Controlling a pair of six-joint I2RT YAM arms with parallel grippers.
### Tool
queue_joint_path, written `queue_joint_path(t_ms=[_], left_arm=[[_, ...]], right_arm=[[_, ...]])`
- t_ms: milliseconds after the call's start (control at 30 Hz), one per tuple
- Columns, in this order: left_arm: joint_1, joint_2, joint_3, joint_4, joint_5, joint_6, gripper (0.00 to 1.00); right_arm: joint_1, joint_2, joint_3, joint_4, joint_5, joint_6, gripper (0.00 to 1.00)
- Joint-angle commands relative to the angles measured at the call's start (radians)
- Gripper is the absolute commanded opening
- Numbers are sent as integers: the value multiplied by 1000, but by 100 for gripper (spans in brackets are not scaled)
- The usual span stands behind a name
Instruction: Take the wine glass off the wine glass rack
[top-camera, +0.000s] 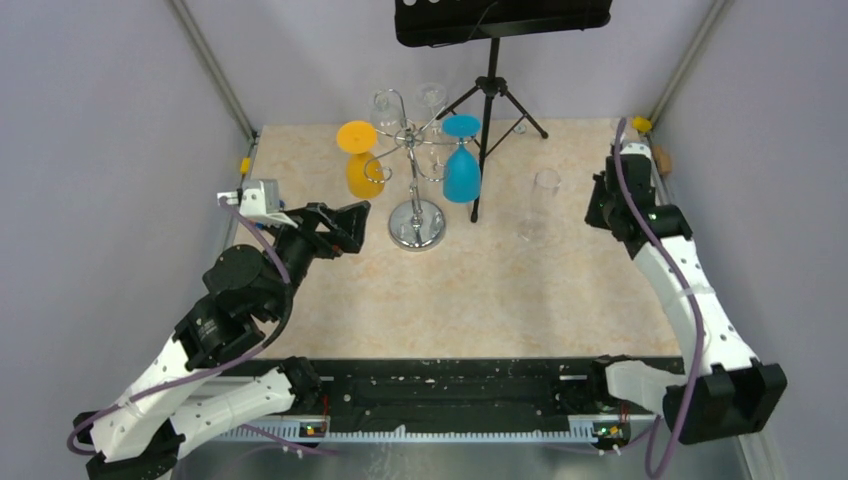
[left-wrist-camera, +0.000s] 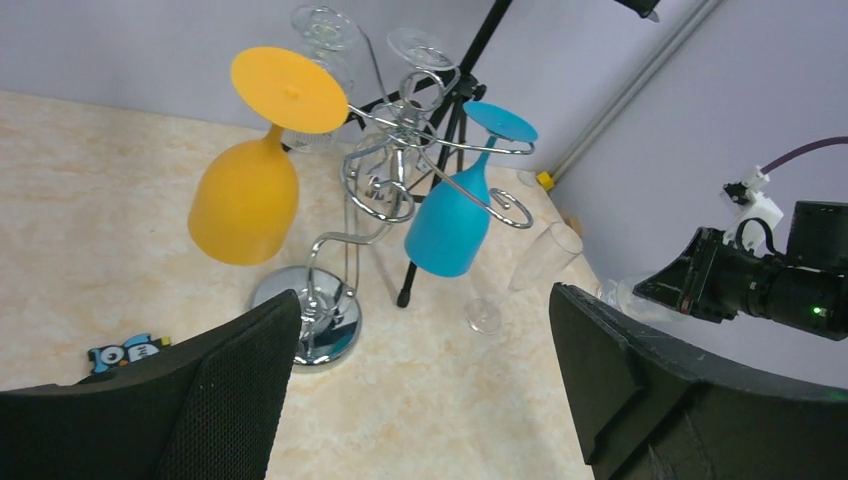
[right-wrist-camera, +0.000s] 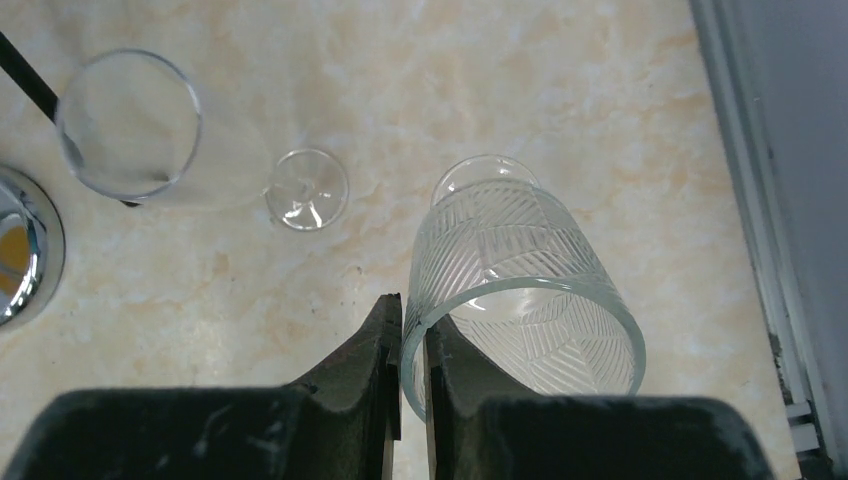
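Note:
The chrome wine glass rack (top-camera: 415, 140) stands at the back middle of the table on a round base (left-wrist-camera: 310, 315). An orange wine glass (top-camera: 362, 170) (left-wrist-camera: 245, 200) hangs upside down on its left hooks and a blue wine glass (top-camera: 461, 170) (left-wrist-camera: 450, 225) on its right. Two clear glasses (top-camera: 388, 105) hang at the back. My left gripper (top-camera: 345, 225) (left-wrist-camera: 425, 330) is open and empty, just left of the base and high, about level with the orange glass. Far right, my right gripper (top-camera: 610, 195) (right-wrist-camera: 413, 325) is shut on the wall of a patterned clear tumbler (right-wrist-camera: 520, 270).
A black tripod (top-camera: 490, 100) stands right behind the rack, one leg reaching the table beside the blue glass. A clear stemmed glass (top-camera: 545, 200) (right-wrist-camera: 128, 125) stands on the table between the rack and my right arm. A small sticker (left-wrist-camera: 125, 353) lies left of the rack base.

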Motion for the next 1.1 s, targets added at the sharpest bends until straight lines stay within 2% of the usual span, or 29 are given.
queue_joint_path(t_ms=[0, 233, 400, 700, 1067], left_arm=[[2, -18, 23, -1, -119, 76, 97], [2, -15, 28, 36, -215, 171, 99], [2, 9, 24, 79, -339, 232, 99], [8, 22, 17, 100, -354, 268, 99], [22, 48, 24, 88, -350, 256, 99]], right_arm=[[-35, 103, -26, 63, -177, -40, 0], [-46, 226, -29, 106, -201, -21, 0], [-55, 275, -47, 174, -166, -20, 0], [-66, 405, 6, 197, -190, -26, 0], [-97, 472, 49, 190, -253, -56, 0]])
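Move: The table spot for the held textured wine glass lies roughly 7 cm ahead of the right gripper, 3 cm to its right and 25 cm below; the standing clear glass is about 9 cm ahead and 8 cm left of that gripper, its middle some 17 cm lower. From the left gripper, the yellow glass hangs about 19 cm ahead, 4 cm left and 12 cm below, with the rack's post some 21 cm ahead, 7 cm right, its middle 24 cm lower. Lower the right gripper about 14 cm towards the bare table right of the standing clear glass, easing some 6 cm forward and tipping the fingers further down, and keep the rim pinched; finish travelling level forward. Meanwhile swing the open left gripper about 6 cm left and slightly forward, turning it some 20 degrees counter-clockwise to face the yellow glass. ##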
